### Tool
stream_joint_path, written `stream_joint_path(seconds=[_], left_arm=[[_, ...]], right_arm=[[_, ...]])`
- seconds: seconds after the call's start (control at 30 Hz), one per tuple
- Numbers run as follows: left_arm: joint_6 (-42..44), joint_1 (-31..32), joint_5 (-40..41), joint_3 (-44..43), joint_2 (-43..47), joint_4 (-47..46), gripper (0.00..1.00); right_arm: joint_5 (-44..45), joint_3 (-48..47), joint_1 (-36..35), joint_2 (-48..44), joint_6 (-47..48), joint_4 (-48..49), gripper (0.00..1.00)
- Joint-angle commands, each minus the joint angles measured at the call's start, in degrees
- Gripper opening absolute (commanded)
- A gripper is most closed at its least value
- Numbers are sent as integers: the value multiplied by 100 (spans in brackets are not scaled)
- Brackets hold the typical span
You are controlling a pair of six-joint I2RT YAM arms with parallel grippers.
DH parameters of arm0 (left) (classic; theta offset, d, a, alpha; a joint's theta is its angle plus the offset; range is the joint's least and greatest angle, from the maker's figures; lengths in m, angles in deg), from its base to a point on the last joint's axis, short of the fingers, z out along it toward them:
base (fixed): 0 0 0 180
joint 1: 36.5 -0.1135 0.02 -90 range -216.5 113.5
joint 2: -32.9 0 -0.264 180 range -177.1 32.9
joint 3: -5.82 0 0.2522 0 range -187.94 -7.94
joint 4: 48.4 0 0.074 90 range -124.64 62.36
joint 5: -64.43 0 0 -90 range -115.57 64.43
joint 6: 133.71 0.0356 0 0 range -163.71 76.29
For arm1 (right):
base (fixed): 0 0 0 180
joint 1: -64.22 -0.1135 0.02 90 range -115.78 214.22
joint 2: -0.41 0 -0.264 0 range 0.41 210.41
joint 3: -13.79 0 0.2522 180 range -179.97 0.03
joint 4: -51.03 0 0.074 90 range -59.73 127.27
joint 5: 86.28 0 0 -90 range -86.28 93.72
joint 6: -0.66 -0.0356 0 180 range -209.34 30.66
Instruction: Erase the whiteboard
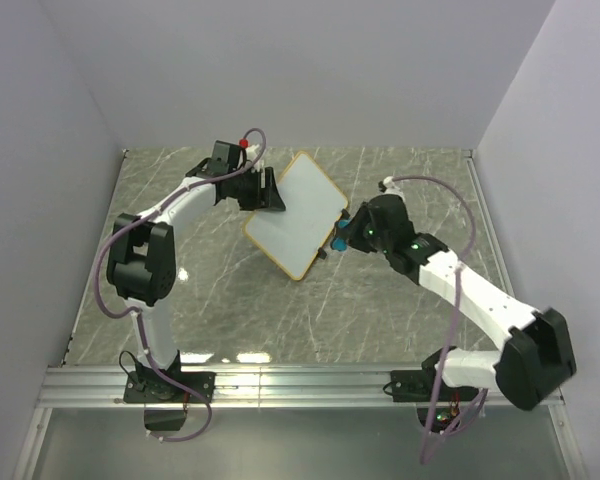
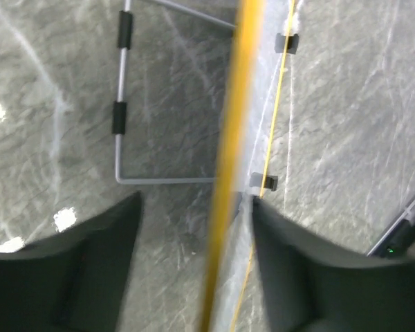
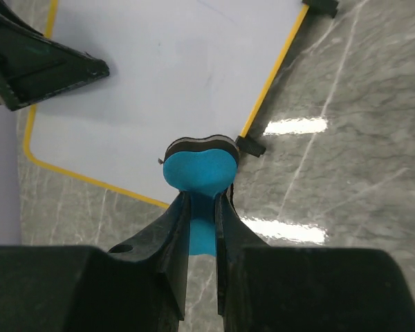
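Observation:
The whiteboard (image 1: 298, 212) is a white panel with a tan frame, standing tilted at mid-table, and its face (image 3: 180, 76) looks clean. My left gripper (image 1: 270, 190) is at its upper left edge. In the left wrist view the blurred yellow frame edge (image 2: 236, 138) runs between the spread fingers of that gripper (image 2: 195, 200), close to the right finger (image 2: 297, 263) and apart from the left one. My right gripper (image 3: 202, 197) is shut on a blue bone-shaped eraser (image 3: 197, 169), whose head rests at the board's right edge beside a black foot (image 3: 250, 146). From above, the eraser (image 1: 337, 242) sits at the right gripper (image 1: 340, 235).
A grey wire stand (image 2: 121, 104) with black sleeves lies on the marble-pattern table behind the board. White walls close in the left, back and right sides. An aluminium rail (image 1: 280, 385) runs along the near edge by the arm bases.

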Motion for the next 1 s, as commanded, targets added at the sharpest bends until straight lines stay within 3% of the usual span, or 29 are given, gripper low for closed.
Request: stream_joint_path(seconds=[0.0, 0.03, 0.13, 0.23, 0.27, 0.3, 0.4, 0.57, 0.67, 0.87, 0.97], left_arm=[[81, 12, 291, -29, 412, 202, 75], [38, 12, 317, -38, 482, 185, 77], [-94, 4, 352, -117, 588, 159, 99], [-182, 12, 449, -267, 667, 202, 100], [-200, 4, 484, -310, 702, 220, 99], [-235, 4, 545, -389, 729, 237, 100], [-279, 4, 879, -495, 904, 369, 99], [-305, 4, 1564, -408, 1466, 712, 100], [-323, 4, 1951, -206, 1941, 800, 99], [-428, -14, 2865, 294, 3030, 984, 99], [-499, -32, 2954, 663, 3575, 993, 99]], right_arm=[[283, 291, 151, -548, 345, -445, 0], [284, 388, 178, -688, 363, -489, 0], [266, 879, 196, -839, 346, -595, 0], [266, 1196, 204, -822, 284, -542, 2], [275, 1232, 213, -761, 293, -525, 10], [292, 1258, 213, -577, 354, -516, 44], [336, 1127, 222, -121, 565, -472, 65], [442, 750, 231, 241, 794, -480, 80], [451, 635, 213, 163, 750, -691, 80], [670, 310, 213, -1487, 750, -1508, 80], [723, -33, 213, -2454, 811, -1764, 94]])
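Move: The right hand still grips the blue eraser. The bare table spot it is taken to lies about 6 cm back, 6 cm to the hand's right and 15 cm below; the whiteboard's middle is roughly 10 cm ahead, 12 cm left and 11 cm below, and its near clip 1 cm ahead, 7 cm left and 15 cm below. The left hand is at the board's raised left edge, with the board's middle 2 cm back, 8 cm right and 6 cm below. The right hand takes the eraser down about 11 cm while easing back and to its right, away from the whiteboard to the bare table beside its near clip, opens on the way down to let go of it, then rises empty by as much again. Meanwhile the left hand, its already loosening fingers spreading fully, comes clear of the board's left edge and climbs some 17 cm, swinging left and finally back, its fingers tipping up and turning counter-clockwise. ##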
